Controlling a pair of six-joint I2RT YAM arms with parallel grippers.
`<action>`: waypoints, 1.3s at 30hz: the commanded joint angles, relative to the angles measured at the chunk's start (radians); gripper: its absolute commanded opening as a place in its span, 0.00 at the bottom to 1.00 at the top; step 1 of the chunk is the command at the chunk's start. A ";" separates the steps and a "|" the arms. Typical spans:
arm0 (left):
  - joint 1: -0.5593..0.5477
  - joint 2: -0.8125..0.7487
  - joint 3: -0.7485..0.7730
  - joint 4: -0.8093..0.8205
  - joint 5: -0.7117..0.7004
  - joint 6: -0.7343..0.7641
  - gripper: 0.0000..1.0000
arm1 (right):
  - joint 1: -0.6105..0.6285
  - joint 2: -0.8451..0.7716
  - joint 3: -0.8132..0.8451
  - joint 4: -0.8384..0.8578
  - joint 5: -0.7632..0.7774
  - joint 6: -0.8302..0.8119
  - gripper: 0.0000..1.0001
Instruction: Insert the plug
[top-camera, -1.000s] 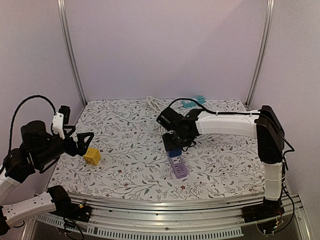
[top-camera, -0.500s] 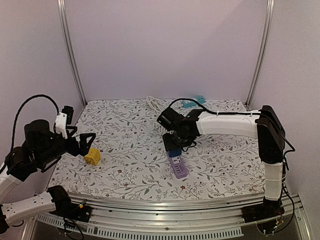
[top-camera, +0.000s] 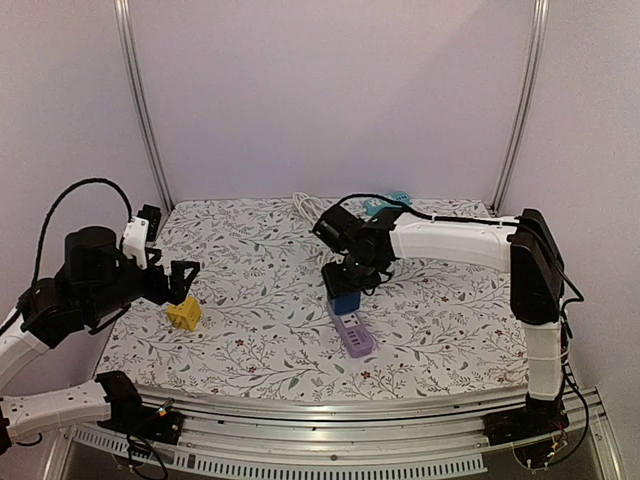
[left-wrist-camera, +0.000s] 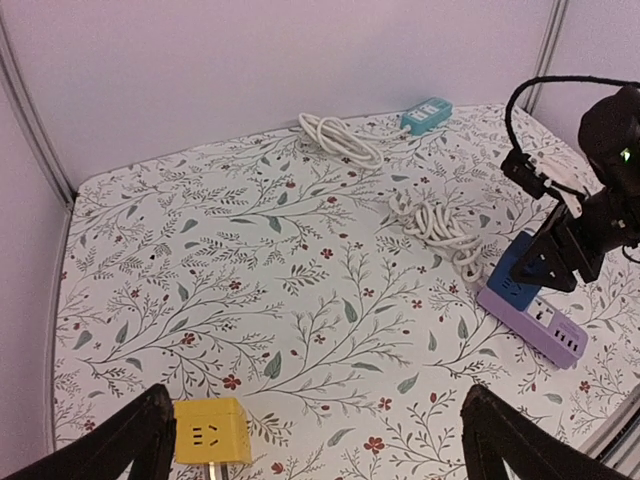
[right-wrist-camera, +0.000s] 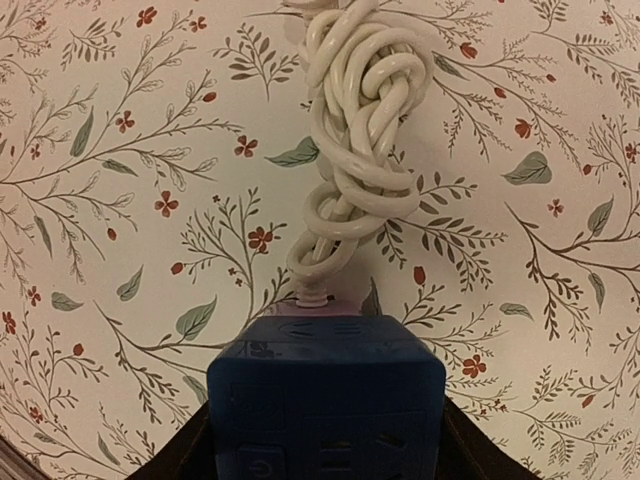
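Observation:
My right gripper is shut on a blue cube plug, gripped by both sides. The cube stands on the far end of a purple power strip, and a sliver of that strip shows just beyond it. Its prongs are hidden. The strip's white cable lies coiled behind it. My left gripper hangs open at the left over a yellow cube plug. In the left wrist view the yellow cube lies just inside the left finger, with the gripper wide open.
A teal power strip and its looped white cable lie at the back edge. The coiled cable lies between them and the purple strip. Metal frame posts stand at the back corners.
My left gripper has moved right and a little away, staying open over the yellow cube. The right gripper has shifted slightly up and left with the blue cube.

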 joint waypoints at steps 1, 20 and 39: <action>0.005 0.061 0.066 -0.002 -0.016 -0.016 0.99 | -0.017 -0.011 0.082 -0.017 -0.046 -0.049 0.65; 0.007 0.240 0.236 -0.020 -0.073 -0.130 0.99 | -0.207 -0.124 0.245 0.039 -0.145 -0.142 0.95; 0.296 0.520 0.765 -0.753 -0.189 -0.405 0.99 | -0.474 -0.311 -0.076 0.193 -0.208 -0.124 0.97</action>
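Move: The right hand is shut on the blue cube, which is already over the far end of the purple power strip; the strip's middle lies about 5 cm back, 2 cm right and 5 cm below this hand. The knotted cord is some 14 cm ahead and 3 cm left, and the teal strip roughly 40 cm ahead and 15 cm right, both on the table about 6 cm lower. From the left hand the purple strip is about 27 cm right, 4 cm ahead and 21 cm down. The right hand opens wide to let go of the blue cube and rises nearly straight off it, then sweeps forward and right towards the teal strip, ending about 13 cm farther out, 13 cm right and 13 cm higher, with its fingers leaning more outward and left. The empty left hand, staying open, first eases forward and right, then lifts and swings left away from the purple strip, turning some 35 degrees counter-clockwise. ##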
